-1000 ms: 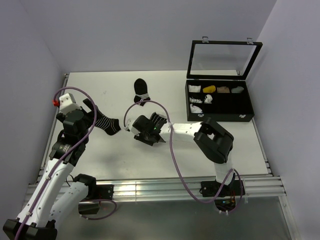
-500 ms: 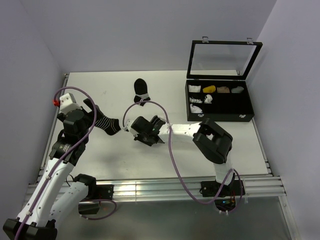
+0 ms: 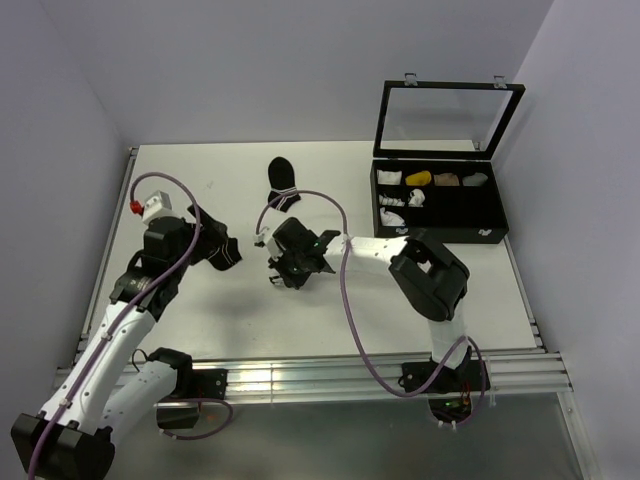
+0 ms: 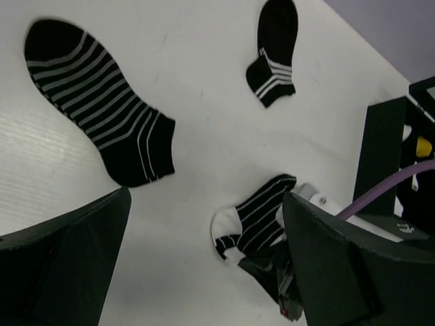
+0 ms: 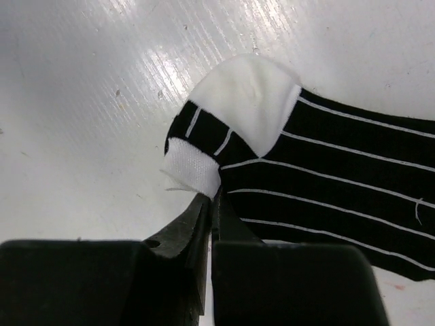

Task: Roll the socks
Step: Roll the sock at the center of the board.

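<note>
The socks (image 5: 319,183) lie as a pair mid-table: a black one with thin white stripes and a white toe (image 5: 248,95), and a white edge (image 5: 194,168) showing from under it. My right gripper (image 5: 212,198) is shut on that white edge, its jaws pressed together. In the top view the right gripper (image 3: 283,262) covers most of the socks. The left wrist view shows the socks (image 4: 255,214) in front of my left gripper (image 4: 207,272). It hangs wide open with nothing between its fingers. In the top view the left gripper (image 3: 218,250) hovers left of the pair.
An all-black sock with thin white stripes (image 4: 102,109) lies under the left gripper. A black sock with white bands (image 3: 283,182) lies further back. A black compartment box (image 3: 440,232) with its lid up stands at the right, holding small items.
My right gripper has shut on the socks' white edge and shifted slightly back. The left arm has swung forward and right, over the striped black sock, still open.
</note>
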`<act>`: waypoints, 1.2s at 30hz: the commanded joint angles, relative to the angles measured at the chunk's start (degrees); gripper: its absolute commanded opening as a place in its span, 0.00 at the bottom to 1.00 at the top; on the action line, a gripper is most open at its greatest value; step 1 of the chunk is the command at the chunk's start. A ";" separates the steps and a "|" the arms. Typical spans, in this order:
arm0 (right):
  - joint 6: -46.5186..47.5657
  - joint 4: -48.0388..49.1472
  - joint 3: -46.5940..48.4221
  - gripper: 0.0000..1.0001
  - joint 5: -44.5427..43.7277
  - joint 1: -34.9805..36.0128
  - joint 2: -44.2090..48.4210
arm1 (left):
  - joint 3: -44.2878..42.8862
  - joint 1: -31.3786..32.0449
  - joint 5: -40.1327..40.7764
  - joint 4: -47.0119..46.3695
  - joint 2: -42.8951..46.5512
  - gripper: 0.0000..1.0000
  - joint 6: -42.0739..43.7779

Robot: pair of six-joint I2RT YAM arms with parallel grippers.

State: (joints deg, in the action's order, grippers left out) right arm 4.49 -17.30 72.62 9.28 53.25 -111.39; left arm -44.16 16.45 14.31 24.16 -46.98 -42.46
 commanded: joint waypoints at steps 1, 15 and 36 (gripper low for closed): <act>-4.40 1.39 0.59 0.00 8.38 -1.83 -0.49 | 4.42 0.86 -6.39 -1.40 0.84 0.99 -7.54; -18.90 6.49 -0.11 0.00 24.38 -9.04 -5.32 | 20.08 11.67 -6.48 -14.05 -0.82 0.92 -27.85; -20.75 1.66 4.11 0.00 26.14 -11.77 -8.93 | 19.56 14.84 -9.82 -30.66 -19.19 0.68 -33.39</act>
State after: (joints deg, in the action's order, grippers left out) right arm -17.12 -13.54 75.05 38.24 41.63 -119.07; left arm -22.11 31.03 6.04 -2.00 -64.66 -73.80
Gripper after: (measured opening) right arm 0.022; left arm 0.685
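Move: The folded end of the center sock lies some 14 cm to my left hand's right, about 5 cm back and roughly 20 cm below; my right fingers already hold it, about 1 cm below their pads. The striped black sock lies about 4 cm ahead and 6 cm to the left of my left hand, at table height. The black sock with white bands is about 21 cm ahead and 10 cm to the right of my left hand. I swoop my left hand down about 15 cm and right about 11 cm towards the pinched sock end, first easing back a little, tipping its fingers down and narrowing them by about a third as they come close. My right hand keeps its shut grip nearly in place and swings its wrist some 35-40 degrees forward over its tips, leaving the fingers slanting farther left and slightly back. ##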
